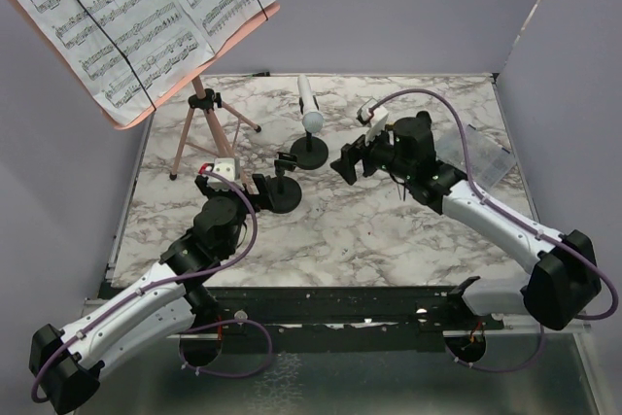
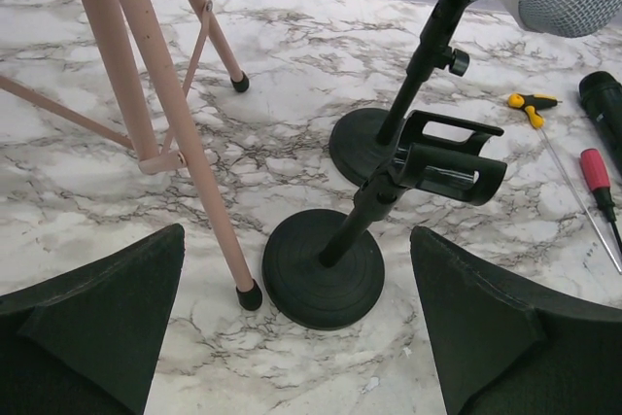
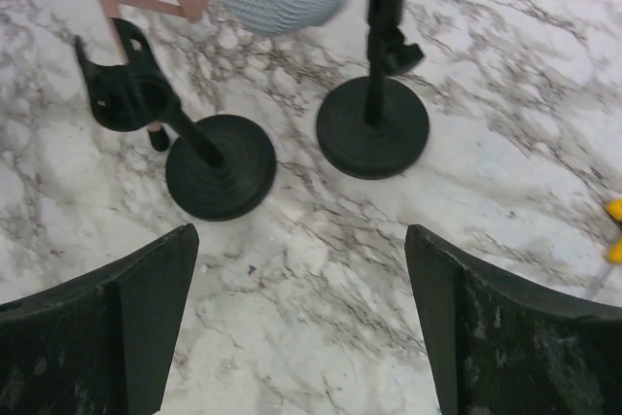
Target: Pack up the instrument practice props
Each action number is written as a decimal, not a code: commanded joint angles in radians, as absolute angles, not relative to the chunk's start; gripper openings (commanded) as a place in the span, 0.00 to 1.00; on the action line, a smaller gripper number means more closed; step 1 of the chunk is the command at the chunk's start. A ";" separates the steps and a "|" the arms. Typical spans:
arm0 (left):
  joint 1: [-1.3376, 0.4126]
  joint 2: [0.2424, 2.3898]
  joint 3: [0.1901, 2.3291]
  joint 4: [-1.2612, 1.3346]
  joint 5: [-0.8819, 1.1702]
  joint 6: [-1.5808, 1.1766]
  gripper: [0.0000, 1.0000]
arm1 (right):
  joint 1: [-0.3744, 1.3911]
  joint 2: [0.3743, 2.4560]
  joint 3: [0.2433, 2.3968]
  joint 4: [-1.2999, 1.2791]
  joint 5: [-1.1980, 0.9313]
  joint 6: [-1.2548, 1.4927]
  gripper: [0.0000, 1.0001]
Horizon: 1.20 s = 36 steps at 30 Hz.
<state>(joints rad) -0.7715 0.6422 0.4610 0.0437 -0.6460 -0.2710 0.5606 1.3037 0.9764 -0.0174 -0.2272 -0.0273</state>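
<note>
The pink tripod music rest (image 1: 199,128) stands at the back left with white sheet-music pages (image 1: 136,17) on its board. The white microphone (image 1: 309,109) sits in one black round-based holder (image 1: 310,154). The other holder (image 1: 283,198) stands empty in front of it, beside a tripod foot. My left gripper (image 1: 257,186) is open, just short of the empty holder's base (image 2: 323,282), nothing between its fingers. My right gripper (image 1: 347,164) is open over bare table, facing both holders (image 3: 221,168). The black microphone (image 2: 604,104) lies at the right edge of the left wrist view.
A red-handled screwdriver (image 2: 595,174) and a yellow-handled tool (image 2: 532,102) lie on the marble right of the holders. A clear plastic box (image 1: 478,156) sits at the right, behind my right arm. Grey walls close the back and sides.
</note>
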 commanded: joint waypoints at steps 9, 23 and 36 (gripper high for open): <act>-0.764 0.570 0.411 0.079 -0.773 -0.256 0.99 | 0.809 1.427 0.975 0.266 -0.132 0.025 0.91; -0.764 0.572 0.401 0.090 -0.782 -0.246 0.99 | 0.830 1.672 1.111 0.405 -0.158 0.009 0.88; -0.765 0.567 0.402 0.090 -0.791 -0.237 0.99 | 0.831 1.723 1.148 0.390 -0.240 -0.020 0.43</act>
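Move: The empty microphone holder on its black stand lies some 16 cm to the right hand's left, level with it fore and aft and about 3 cm lower. The white microphone, on the other stand, is about 15 cm ahead and 10 cm left at hand height; the music stand's near foot is 24 cm left, 3 cm back and 21 cm down. From the left hand the empty holder is about 6 cm ahead, 11 cm right and 2 cm lower. The right hand sweeps about 16 cm left to the empty holder, drawing back some 4 cm at first and then reaching forward again as it sinks about 3 cm overall, turning some 15 degrees counter-clockwise; on arrival its wide-open fingers go to about half open around the sides of the holder and begin to grip it. The left hand, still wide open and empty, shifts a couple of centimetres left, away from the stand. ##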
